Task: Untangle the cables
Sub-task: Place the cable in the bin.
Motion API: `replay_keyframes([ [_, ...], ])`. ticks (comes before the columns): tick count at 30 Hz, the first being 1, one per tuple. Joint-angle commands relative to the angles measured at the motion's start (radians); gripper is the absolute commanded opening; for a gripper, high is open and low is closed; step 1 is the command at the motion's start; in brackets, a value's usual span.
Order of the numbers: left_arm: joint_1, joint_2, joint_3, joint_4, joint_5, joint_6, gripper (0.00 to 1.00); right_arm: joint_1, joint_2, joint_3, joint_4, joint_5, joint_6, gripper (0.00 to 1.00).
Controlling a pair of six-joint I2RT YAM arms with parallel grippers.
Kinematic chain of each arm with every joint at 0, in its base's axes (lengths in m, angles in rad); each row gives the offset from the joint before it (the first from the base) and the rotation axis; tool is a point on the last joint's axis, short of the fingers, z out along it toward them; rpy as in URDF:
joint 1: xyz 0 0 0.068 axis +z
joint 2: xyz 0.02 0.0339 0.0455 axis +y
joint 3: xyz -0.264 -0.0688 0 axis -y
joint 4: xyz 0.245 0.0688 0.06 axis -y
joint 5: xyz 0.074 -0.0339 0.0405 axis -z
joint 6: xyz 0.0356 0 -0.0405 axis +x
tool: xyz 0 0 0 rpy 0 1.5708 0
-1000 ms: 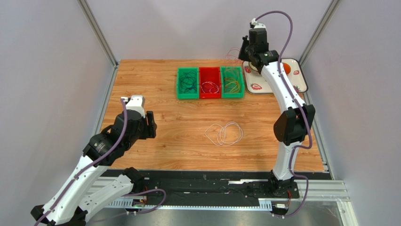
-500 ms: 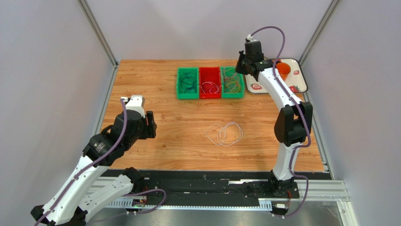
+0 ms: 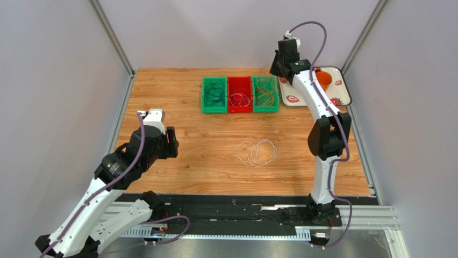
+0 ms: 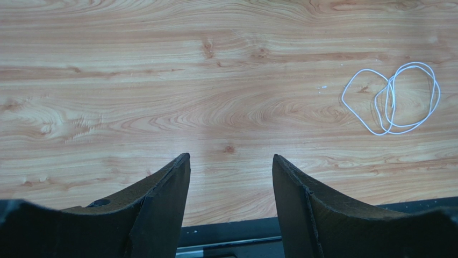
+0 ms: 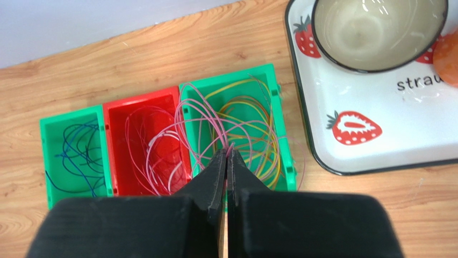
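Note:
My right gripper (image 5: 227, 153) is shut on a bunch of thin pink-purple cables (image 5: 198, 115). Their loops hang over the red bin (image 5: 141, 95) and the right green bin (image 5: 285, 141). In the top view this gripper (image 3: 276, 68) hovers at the back of the table, just above the right green bin (image 3: 276, 94). White cable loops (image 3: 256, 153) (image 4: 392, 99) lie flat in the middle of the table. My left gripper (image 3: 174, 142) (image 4: 231, 157) stands open over bare wood at the left, holding nothing.
Three bins stand in a row at the back: a left green bin (image 3: 204, 97) with dark cables, the red bin (image 3: 240, 79) with pink and white ones, the right green one with yellow. A strawberry tray (image 3: 345, 91) (image 5: 376, 156) holds a bowl (image 5: 376, 32) and an orange cup (image 3: 323, 79).
The right arm came down a little above the right green bin, still shut on the pink-purple cables. The left arm has not moved.

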Motion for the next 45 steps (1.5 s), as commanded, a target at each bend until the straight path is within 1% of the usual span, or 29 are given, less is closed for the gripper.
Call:
replay_keyframes([
  [1, 0.008, -0.007, 0.002, 0.025, -0.006, 0.020, 0.66, 0.007, 0.078, 0.136, -0.044, 0.034, 0.022, 0.00],
  [4, 0.009, -0.002, 0.002, 0.025, -0.004, 0.021, 0.66, 0.013, 0.101, 0.176, -0.041, 0.009, 0.038, 0.00],
  [13, 0.029, 0.007, -0.001, 0.033, 0.016, 0.029, 0.66, 0.028, 0.104, 0.192, 0.028, -0.110, 0.096, 0.00],
  [17, 0.032, 0.007, 0.000, 0.033, 0.020, 0.031, 0.66, 0.051, 0.109, 0.204, 0.045, -0.126, 0.096, 0.00],
  [26, 0.032, 0.001, -0.003, 0.034, 0.022, 0.031, 0.66, 0.045, 0.124, 0.210, 0.047, -0.140, 0.136, 0.00],
  [29, 0.034, -0.001, -0.003, 0.034, 0.020, 0.031, 0.66, 0.031, 0.121, 0.184, 0.056, -0.140, 0.142, 0.00],
  [33, 0.034, -0.004, -0.001, 0.036, 0.020, 0.029, 0.66, 0.004, 0.100, 0.121, 0.071, -0.141, 0.139, 0.00],
  [36, 0.034, -0.004, -0.001, 0.034, 0.022, 0.031, 0.66, -0.021, 0.078, 0.040, 0.093, -0.134, 0.124, 0.00],
  [39, 0.032, -0.002, -0.001, 0.036, 0.020, 0.031, 0.66, -0.041, 0.075, 0.009, 0.100, -0.134, 0.113, 0.00],
  [45, 0.034, 0.002, -0.001, 0.036, 0.019, 0.031, 0.66, -0.047, 0.070, -0.039, 0.085, -0.051, 0.078, 0.00],
])
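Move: The right gripper, shut, still holds the pink cable with its loops hanging below. The right green bin's middle lies about 5 cm to its left, 3 cm ahead and 19 cm below. The red bin is some 17 cm left and 3 cm ahead. The bowl on the tray stands about 9 cm right and 12 cm ahead. From the left gripper, the right green bin is roughly 38 cm ahead, 36 cm right and 21 cm below. Keep the right gripper shut on the pink cable and nudge it forward about 2 cm, then swing it left some 6 cm, rising slightly, towards the red bin side, rolling its left side up about 10 degrees. Then sweep back right by as much while sinking 7 to 8 cm towards the right green bin, tipping the fingers a little further down. ##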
